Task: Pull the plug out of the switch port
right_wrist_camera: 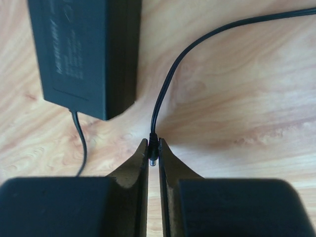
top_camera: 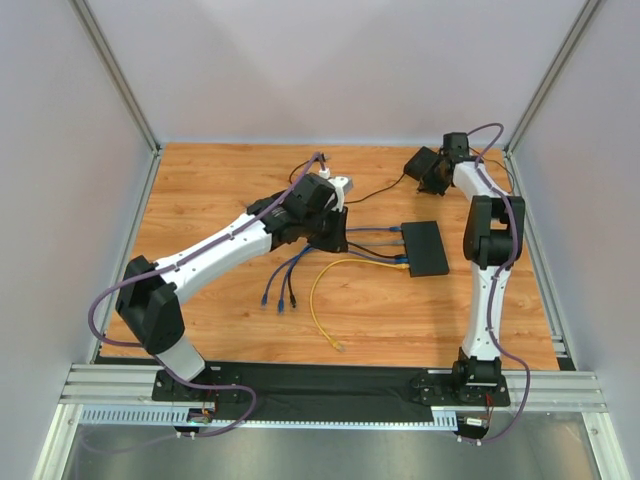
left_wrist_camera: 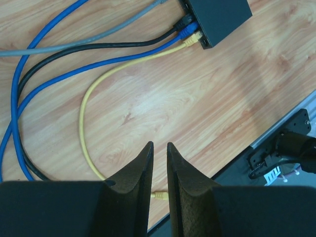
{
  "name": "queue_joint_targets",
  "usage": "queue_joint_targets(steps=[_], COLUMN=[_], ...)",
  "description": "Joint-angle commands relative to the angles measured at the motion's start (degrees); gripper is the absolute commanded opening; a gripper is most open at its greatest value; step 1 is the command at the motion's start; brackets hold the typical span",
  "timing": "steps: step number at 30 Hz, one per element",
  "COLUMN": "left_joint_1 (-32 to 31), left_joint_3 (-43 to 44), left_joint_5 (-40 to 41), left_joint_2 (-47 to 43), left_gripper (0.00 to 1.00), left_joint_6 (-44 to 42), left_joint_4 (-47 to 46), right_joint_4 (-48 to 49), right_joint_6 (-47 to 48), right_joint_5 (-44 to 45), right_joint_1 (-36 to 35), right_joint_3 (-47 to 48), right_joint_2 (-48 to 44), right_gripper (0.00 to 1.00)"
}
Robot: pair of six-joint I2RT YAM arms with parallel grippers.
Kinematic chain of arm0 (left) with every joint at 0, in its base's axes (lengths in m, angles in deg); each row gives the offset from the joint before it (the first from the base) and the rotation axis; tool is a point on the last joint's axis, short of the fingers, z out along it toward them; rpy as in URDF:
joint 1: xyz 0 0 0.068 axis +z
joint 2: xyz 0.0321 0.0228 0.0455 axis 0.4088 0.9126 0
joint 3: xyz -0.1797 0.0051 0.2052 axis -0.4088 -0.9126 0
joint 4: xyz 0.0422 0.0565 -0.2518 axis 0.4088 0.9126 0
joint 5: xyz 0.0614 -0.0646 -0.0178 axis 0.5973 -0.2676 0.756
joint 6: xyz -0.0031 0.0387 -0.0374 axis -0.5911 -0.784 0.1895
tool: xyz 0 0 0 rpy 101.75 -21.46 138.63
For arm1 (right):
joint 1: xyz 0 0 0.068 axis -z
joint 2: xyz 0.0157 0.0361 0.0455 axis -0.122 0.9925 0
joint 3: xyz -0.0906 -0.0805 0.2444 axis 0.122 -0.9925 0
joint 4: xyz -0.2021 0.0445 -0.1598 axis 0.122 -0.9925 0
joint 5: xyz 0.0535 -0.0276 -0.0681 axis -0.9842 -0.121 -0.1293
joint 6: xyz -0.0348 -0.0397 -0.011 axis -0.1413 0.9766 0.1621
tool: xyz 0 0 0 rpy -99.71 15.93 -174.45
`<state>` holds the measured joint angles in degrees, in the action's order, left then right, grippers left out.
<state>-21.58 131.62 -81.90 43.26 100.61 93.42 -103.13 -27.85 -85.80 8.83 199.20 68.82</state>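
Observation:
The flat black switch [top_camera: 425, 248] lies right of centre on the table and also shows at the top of the left wrist view [left_wrist_camera: 217, 17]. Black [left_wrist_camera: 183, 20], blue [left_wrist_camera: 188, 30] and yellow [left_wrist_camera: 194, 40] plugs sit in its ports. My left gripper [top_camera: 335, 228] hovers left of the switch. Its jaws [left_wrist_camera: 159, 144] stand a narrow gap apart and are empty. My right gripper [top_camera: 422, 170] is at the back of the table, away from the switch. It [right_wrist_camera: 153, 141] is shut on a small black barrel plug [right_wrist_camera: 153, 148] with a thin black cord.
A black power-adapter brick [right_wrist_camera: 84, 49] lies just left of the right gripper. A yellow cable [top_camera: 330, 290] loops across the front, its free end [left_wrist_camera: 160, 195] below the left fingers. Loose blue and black cables [top_camera: 280, 290] trail left of the switch. Grey walls enclose the table.

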Motion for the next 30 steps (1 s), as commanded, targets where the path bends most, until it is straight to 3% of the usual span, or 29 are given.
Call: queue_joint_targets(steps=[1, 3, 5, 8, 12, 16, 22, 25, 30], left_joint_1=[0.0, -0.1, 0.0, 0.0, 0.0, 0.0, 0.0, 0.0, 0.0], left_joint_3=[-1.4, -3.5, -5.0, -9.1, -14.2, -18.2, -22.4, -27.0, -39.0], left_joint_5=[-1.3, -0.9, 0.6, 2.0, 5.3, 8.6, 12.1, 9.9, 4.3], left_joint_2=[-4.6, -7.0, -8.9, -14.5, -22.2, -31.3, -44.2, -48.5, -46.9], left_gripper=[0.24, 0.24, 0.25, 0.25, 0.29, 0.32, 0.47, 0.52, 0.50], left_joint_6=[0.8, 1.7, 2.5, 4.3, 7.2, 8.5, 10.0, 12.3, 19.1], left_joint_4=[-0.1, -0.1, -0.3, -0.2, 1.2, 5.1, 7.7, 0.5, -24.0], right_joint_4=[-1.3, -1.5, -2.7, -5.4, -11.3, -11.5, -2.8, -0.7, 4.0], right_joint_6=[1.6, 2.3, 3.4, 5.4, 8.9, 11.6, 11.3, 11.2, 10.8], right_joint_5=[-0.3, -1.0, -0.8, -1.3, 1.2, 4.1, -2.3, -3.1, -2.3], right_joint_1=[-1.5, -1.6, -1.6, -1.6, -3.8, -4.8, -4.7, -4.8, -4.0], right_joint_3=[-0.7, -1.2, -1.7, -2.9, -6.2, -16.0, -39.6, -46.9, -54.4], right_joint_2=[-2.3, -3.0, -4.0, -6.7, -13.4, -23.7, -40.4, -46.2, -56.0], right_gripper=[0.06, 0.11, 0.32, 0.43, 0.50, 0.65, 0.69, 0.69, 0.68])
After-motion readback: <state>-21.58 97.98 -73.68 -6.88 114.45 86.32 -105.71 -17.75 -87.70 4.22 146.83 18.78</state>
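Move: The right hand holds the loose power plug between nearly shut fingertips, a couple of centimetres above the far part of the table. The adapter block sits about 8 cm ahead of that hand and 1 cm left; the switch lies about 19 cm back and 4 cm left, at nearly the same height. From the empty left hand the power plug is roughly 30 cm ahead, 30 cm to the right and 16 cm lower. The right hand dips slightly, opens wide to let go of the power plug on the table just short of the adapter, then sweeps back about 24 cm, rising some 6 cm and turning about 15 degrees counter-clockwise, until its open fingers hang above the switch. Meanwhile the empty left hand backs away from the switch, some 12 cm to its left, 9 cm back and 7 cm up, tilting and turning as its fingers open to about half. ##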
